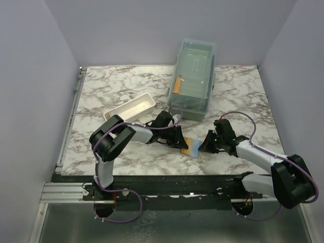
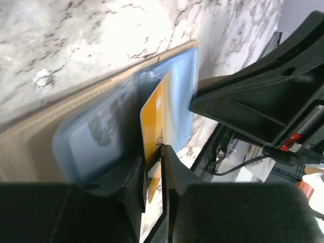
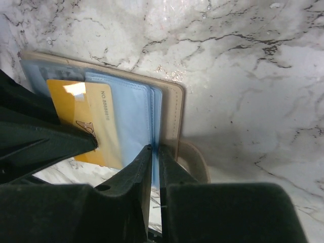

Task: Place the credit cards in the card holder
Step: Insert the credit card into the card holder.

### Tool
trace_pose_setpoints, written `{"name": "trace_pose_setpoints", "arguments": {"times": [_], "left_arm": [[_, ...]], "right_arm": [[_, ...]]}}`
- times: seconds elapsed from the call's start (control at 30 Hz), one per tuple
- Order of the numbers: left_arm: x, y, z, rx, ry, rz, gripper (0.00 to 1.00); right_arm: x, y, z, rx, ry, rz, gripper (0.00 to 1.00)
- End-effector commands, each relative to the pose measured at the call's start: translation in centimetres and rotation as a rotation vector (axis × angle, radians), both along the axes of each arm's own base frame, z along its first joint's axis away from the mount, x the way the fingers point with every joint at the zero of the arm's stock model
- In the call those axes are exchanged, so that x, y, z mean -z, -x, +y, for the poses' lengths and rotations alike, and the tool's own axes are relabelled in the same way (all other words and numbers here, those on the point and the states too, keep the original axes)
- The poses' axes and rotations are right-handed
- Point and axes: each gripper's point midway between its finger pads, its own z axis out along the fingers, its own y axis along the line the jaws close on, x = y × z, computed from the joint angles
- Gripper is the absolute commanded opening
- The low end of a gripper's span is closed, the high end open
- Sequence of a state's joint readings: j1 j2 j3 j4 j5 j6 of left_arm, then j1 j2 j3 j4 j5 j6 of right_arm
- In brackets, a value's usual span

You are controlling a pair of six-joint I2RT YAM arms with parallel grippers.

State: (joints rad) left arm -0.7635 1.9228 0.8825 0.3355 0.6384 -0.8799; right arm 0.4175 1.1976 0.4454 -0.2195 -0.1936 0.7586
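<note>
The tan card holder (image 1: 194, 150) lies open on the marble between both arms, its light blue pockets up (image 2: 101, 131) (image 3: 126, 106). An orange-yellow credit card (image 2: 154, 121) (image 3: 83, 114) stands partly inside one blue pocket, its outer end sticking out. My left gripper (image 2: 155, 152) (image 1: 180, 140) has that outer end between its fingers, with the jaws slightly apart and a gap beside the card. My right gripper (image 3: 154, 148) (image 1: 203, 146) pinches the edge of a blue pocket leaf from the opposite side. Its black body (image 2: 248, 106) fills the right of the left wrist view.
A large translucent lidded box (image 1: 193, 78) stands at the back, with an orange stick-shaped object (image 1: 176, 85) inside. A white rectangular tray (image 1: 132, 108) sits behind the left arm. Purple cables loop over both arms. Walls enclose the marble table on three sides.
</note>
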Motion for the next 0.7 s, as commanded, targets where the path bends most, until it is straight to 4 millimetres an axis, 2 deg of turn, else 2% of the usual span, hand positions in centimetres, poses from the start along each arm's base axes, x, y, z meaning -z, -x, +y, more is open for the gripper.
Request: {"name": "trace_pose_setpoints", "arguments": {"times": [0.0, 0.1, 0.17, 0.4, 0.47, 0.6, 0.67], "left_arm": [[1.1, -0.7, 1.9, -0.032, -0.189, -0.072, 0.33], [1.3, -1.0, 3.4, -0.048, -0.302, -0.085, 0.42], [1.0, -1.0, 3.6, -0.053, -0.315, -0.083, 0.52], [1.2, -1.4, 3.5, -0.074, -0.386, -0.120, 0.54], [1.3, -1.3, 2.9, -0.059, -0.398, -0.136, 0.53], [1.2, 0.5, 0.2, 0.032, -0.377, -0.151, 0.52], [1.2, 1.0, -0.5, 0.057, -0.365, -0.138, 0.52]], "right_arm": [[0.5, 0.0, 0.6, -0.021, -0.023, -0.002, 0.13], [0.6, 0.1, 0.5, -0.021, -0.017, -0.002, 0.13], [0.5, 0.0, 0.4, -0.020, -0.014, -0.002, 0.13], [1.1, 0.2, 0.5, -0.026, -0.015, 0.015, 0.13], [1.0, 0.1, 0.6, -0.029, -0.014, 0.017, 0.12], [0.9, 0.0, 0.7, -0.035, -0.014, 0.019, 0.12], [0.9, -0.1, 0.7, -0.034, -0.013, 0.020, 0.12]]}}
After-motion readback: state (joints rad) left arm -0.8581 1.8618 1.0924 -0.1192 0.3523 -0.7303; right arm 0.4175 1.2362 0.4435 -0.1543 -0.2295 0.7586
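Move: The left fingers hold the yellow credit card by its left side. The card holder's right pocket lies about 3 cm to their right, 1 cm ahead and 1 cm lower. From that hand the white tray is some 18 cm ahead and 25 cm left, and the lidded box roughly 28 cm ahead and 2 cm right, its middle about 4 cm higher. From the right hand, pinching the holder's right edge, the pocket is 3 cm left and 2 cm ahead, about level. The left fingers let go of the credit card, opening to about half. The hand rises about 1 cm while easing forward and left by as much, then swings back right over the card, rolling some 15 degrees so that its left side rises. The right fingers keep pinching the holder's right edge and ease it about 1 cm left, slightly forward. ##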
